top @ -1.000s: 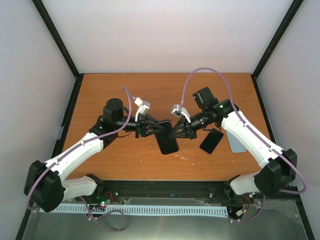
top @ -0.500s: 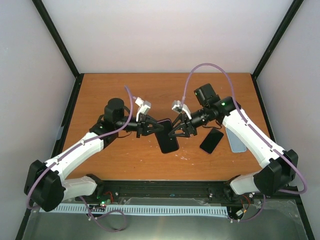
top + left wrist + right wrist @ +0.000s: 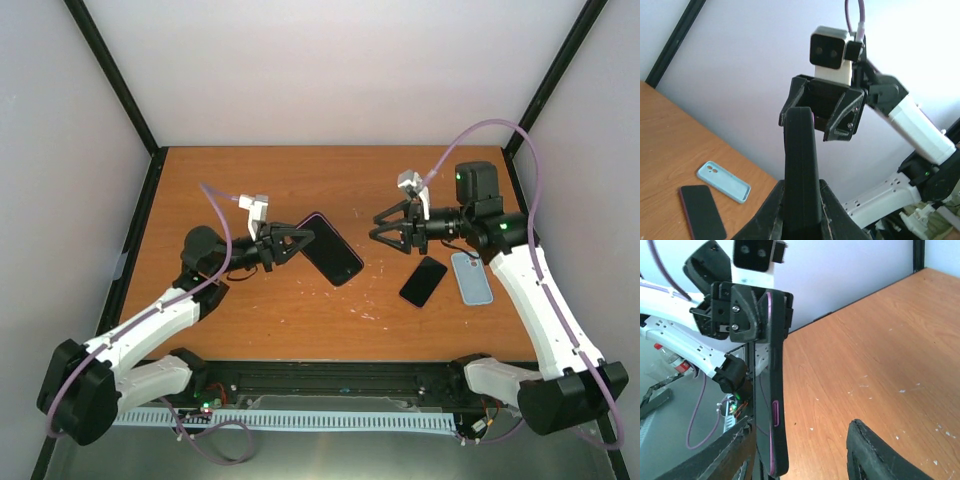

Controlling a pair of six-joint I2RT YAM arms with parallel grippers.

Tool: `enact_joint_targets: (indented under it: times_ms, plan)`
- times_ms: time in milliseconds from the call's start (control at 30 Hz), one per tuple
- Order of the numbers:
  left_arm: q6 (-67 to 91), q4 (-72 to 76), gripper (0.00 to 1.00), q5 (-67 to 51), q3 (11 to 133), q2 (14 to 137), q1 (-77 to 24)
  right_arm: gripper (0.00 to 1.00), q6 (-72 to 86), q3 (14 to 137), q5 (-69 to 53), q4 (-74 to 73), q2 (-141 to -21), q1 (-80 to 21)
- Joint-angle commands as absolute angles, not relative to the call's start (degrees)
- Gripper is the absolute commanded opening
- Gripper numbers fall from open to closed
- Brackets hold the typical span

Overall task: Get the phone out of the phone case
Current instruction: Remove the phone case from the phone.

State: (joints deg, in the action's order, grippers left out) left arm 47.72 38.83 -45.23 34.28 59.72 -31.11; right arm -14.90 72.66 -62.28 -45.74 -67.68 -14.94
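Observation:
A phone in a black case with purple trim point(image 3: 329, 248) hangs tilted above the table, and my left gripper point(image 3: 300, 240) is shut on its left end. The left wrist view shows the case edge-on point(image 3: 801, 150), rising from between the left gripper's point(image 3: 801, 187) fingers. My right gripper point(image 3: 385, 228) stands open to the right of the cased phone and does not touch it. In the right wrist view the cased phone point(image 3: 774, 390) stands ahead near the left finger of the right gripper point(image 3: 800, 450), with nothing between the fingers.
A bare black phone point(image 3: 423, 281) lies on the wooden table point(image 3: 250, 180), right of centre. Beside it on the right lies an empty light-blue case point(image 3: 471, 277). Both also show in the left wrist view: the blue case point(image 3: 722, 181) and the black phone point(image 3: 702, 212).
My right gripper let go of the cased phone, opened and drew back to the right. My left arm pulled back left, carrying the cased phone higher and tilting it.

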Motion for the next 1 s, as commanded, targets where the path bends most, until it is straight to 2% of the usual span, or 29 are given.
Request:
enact_joint_targets:
  times_ms: [0, 100, 267, 433, 967]
  plan:
    - [57.2, 57.1, 0.00, -43.2, 34.0, 60.5, -30.8, 0.51, -6.6, 68.7, -68.3, -36.8, -65.1, -14.1]
    - [58.2, 59.4, 0.00, -42.7, 33.4, 60.3, -30.7, 0.45, -4.7, 65.9, -73.4, -35.8, -65.6, -14.1]
    - [59.6, 60.1, 0.00, -43.2, 34.5, 60.4, -30.5, 0.46, -0.8, 57.7, -78.7, -29.6, -63.4, -14.1]
    - [61.1, 61.5, 0.00, -43.9, 35.1, 61.2, -30.5, 0.42, -9.5, 59.6, -85.1, -38.6, -64.6, -14.1]
    - [63.9, 65.4, 0.00, -46.0, 35.4, 63.2, -30.5, 0.24, -9.2, 58.3, -83.4, -37.4, -64.2, -14.1]
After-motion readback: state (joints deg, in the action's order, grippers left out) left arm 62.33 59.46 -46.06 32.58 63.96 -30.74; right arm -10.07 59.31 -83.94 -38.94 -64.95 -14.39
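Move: The phone still in its black case is held clear of the table in the left fingers, its middle about 5 cm right of that hand, 1 cm back and 1 cm lower. From the empty, half-open right hand that middle lies some 9 cm left, 3 cm back and 3 cm lower. On the table about 30 cm below the right hand, the bare phone lies about 15 cm right and 2 cm ahead, and the blue case about 28 cm right and 3 cm ahead. The right hand swings back about 5 cm towards the lower right end of the cased phone, dipping some 3 cm on the way and coming half of that up again, while its fingertips tip up and turn back by 10 to 15 degrees, its forward side rolls down, and the fingers narrow from half open to a quarter. The left hand keeps its pinch on the cased phone, lifts it about 3 cm and tips its own fingertips up some 10 degrees, so that the phone's end meets the line of the right fingertips; whether they touch it can't be seen. ##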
